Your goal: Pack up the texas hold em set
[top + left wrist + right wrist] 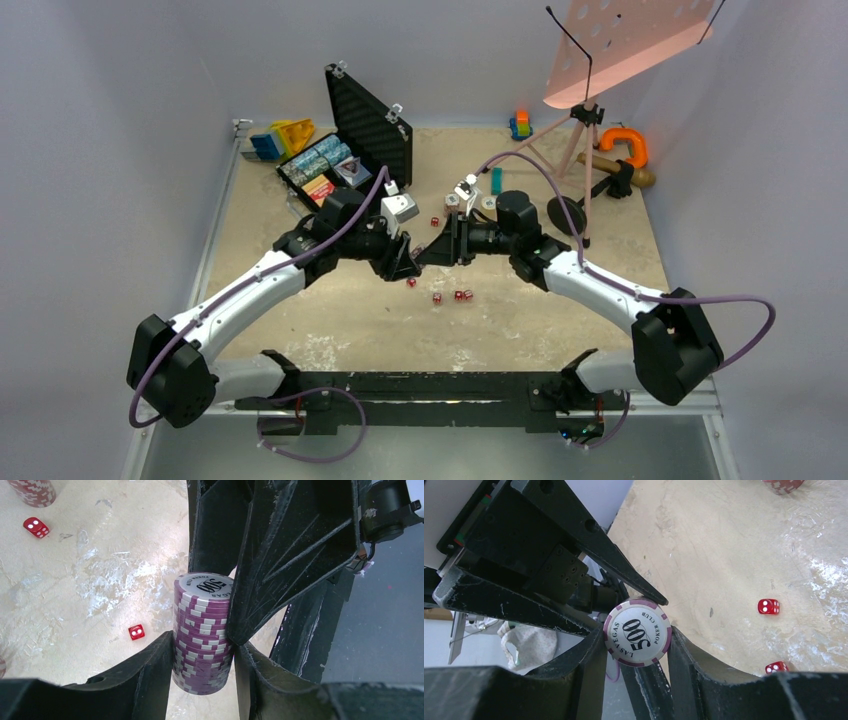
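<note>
A purple poker-chip stack (pixel 202 630), its top chip marked 500 (pixel 638 635), hangs above the table between both grippers. My left gripper (pixel 204 650) is shut on its sides. My right gripper (pixel 638 642) grips the same stack from the opposite side. The two grippers meet fingertip to fingertip at mid-table (pixel 420 258). The black briefcase (pixel 368 125) stands open at the back left, with chip rows and the orange-red card box (pixel 320 188) inside. Several red dice lie loose on the table (pixel 437 297), (pixel 136 632), (pixel 768 606). A red chip stack (pixel 35 490) stands nearby.
Blue and yellow toy blocks (pixel 282 138) lie to the left of the briefcase. A pink music stand (pixel 620 40) on a tripod stands at the back right, with an orange clamp (pixel 625 145) and a brown handle beside it. Small chip stacks (pixel 488 203) sit near the right wrist.
</note>
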Controlling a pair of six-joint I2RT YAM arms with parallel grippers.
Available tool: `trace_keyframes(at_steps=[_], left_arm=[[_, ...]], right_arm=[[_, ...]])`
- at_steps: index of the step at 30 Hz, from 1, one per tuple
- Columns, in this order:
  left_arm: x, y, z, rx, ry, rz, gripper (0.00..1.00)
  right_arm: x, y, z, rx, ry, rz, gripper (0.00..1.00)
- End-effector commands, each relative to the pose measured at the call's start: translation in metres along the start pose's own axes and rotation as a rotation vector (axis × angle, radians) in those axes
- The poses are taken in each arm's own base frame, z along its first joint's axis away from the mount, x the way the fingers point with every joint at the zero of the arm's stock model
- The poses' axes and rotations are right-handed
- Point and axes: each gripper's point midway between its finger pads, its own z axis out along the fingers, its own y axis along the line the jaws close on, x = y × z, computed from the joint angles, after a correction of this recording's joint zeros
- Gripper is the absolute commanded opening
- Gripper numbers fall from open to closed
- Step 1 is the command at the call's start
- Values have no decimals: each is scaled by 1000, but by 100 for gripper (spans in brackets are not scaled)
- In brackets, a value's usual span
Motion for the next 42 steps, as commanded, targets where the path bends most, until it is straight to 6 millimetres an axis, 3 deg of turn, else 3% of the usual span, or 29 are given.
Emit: trace_keyframes(at_steps=[1, 5, 8, 11, 15, 21, 28, 33, 42], left_arm=[[-22, -8, -2, 39, -52, 73, 0], [-20, -9, -8, 38, -35, 135, 0], [-20, 1, -15, -22, -13, 179, 0], [-19, 15, -21, -76, 8, 194, 0], [-26, 55, -36, -167, 23, 139, 0], [-33, 141, -59, -415, 215, 126, 0], [-39, 217, -55, -494, 372, 122, 0], [-44, 251, -51, -489, 394, 95, 0], [-39, 283, -29, -443, 417, 68, 0]], right_arm=[[-9, 23, -3, -72, -32, -71, 31], [-18, 30, -12, -56, -85, -118, 68], [-31, 24, -24, 27, -143, -149, 81], [-48, 10, -44, 107, -225, -151, 82], [-59, 2, -65, 170, -323, -174, 83], [-52, 5, -70, 154, -340, -202, 83], [-33, 3, -71, 118, -305, -204, 82], [-26, 2, -77, 129, -302, -218, 81], [-31, 5, -91, 190, -341, -268, 81]])
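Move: The empty slot of the open case, where the purple chip stack is bound, lies about 29 cm ahead of the left hand, 12 cm to its left and 17 cm below. From that hand, the Texas Hold'em box is roughly 30 cm ahead and 26 cm left, the loose red chip stack 19 cm ahead and 13 cm left, and the nearest die 9 cm ahead and 2 cm left. The purple stack is still between the right fingertips too, its middle about 1 cm to that hand's left. The purple chip stack, gripped by both hands, is handed over: the right fingers open and back off some 8 cm to the right and 4 cm up. The left hand keeps its grip and swings the stack forward about 23 cm and leftward 14 cm to the case, sinking some 6 cm, mostly late, as its wrist rolls about 35 degrees to point the fingers much more downward. ##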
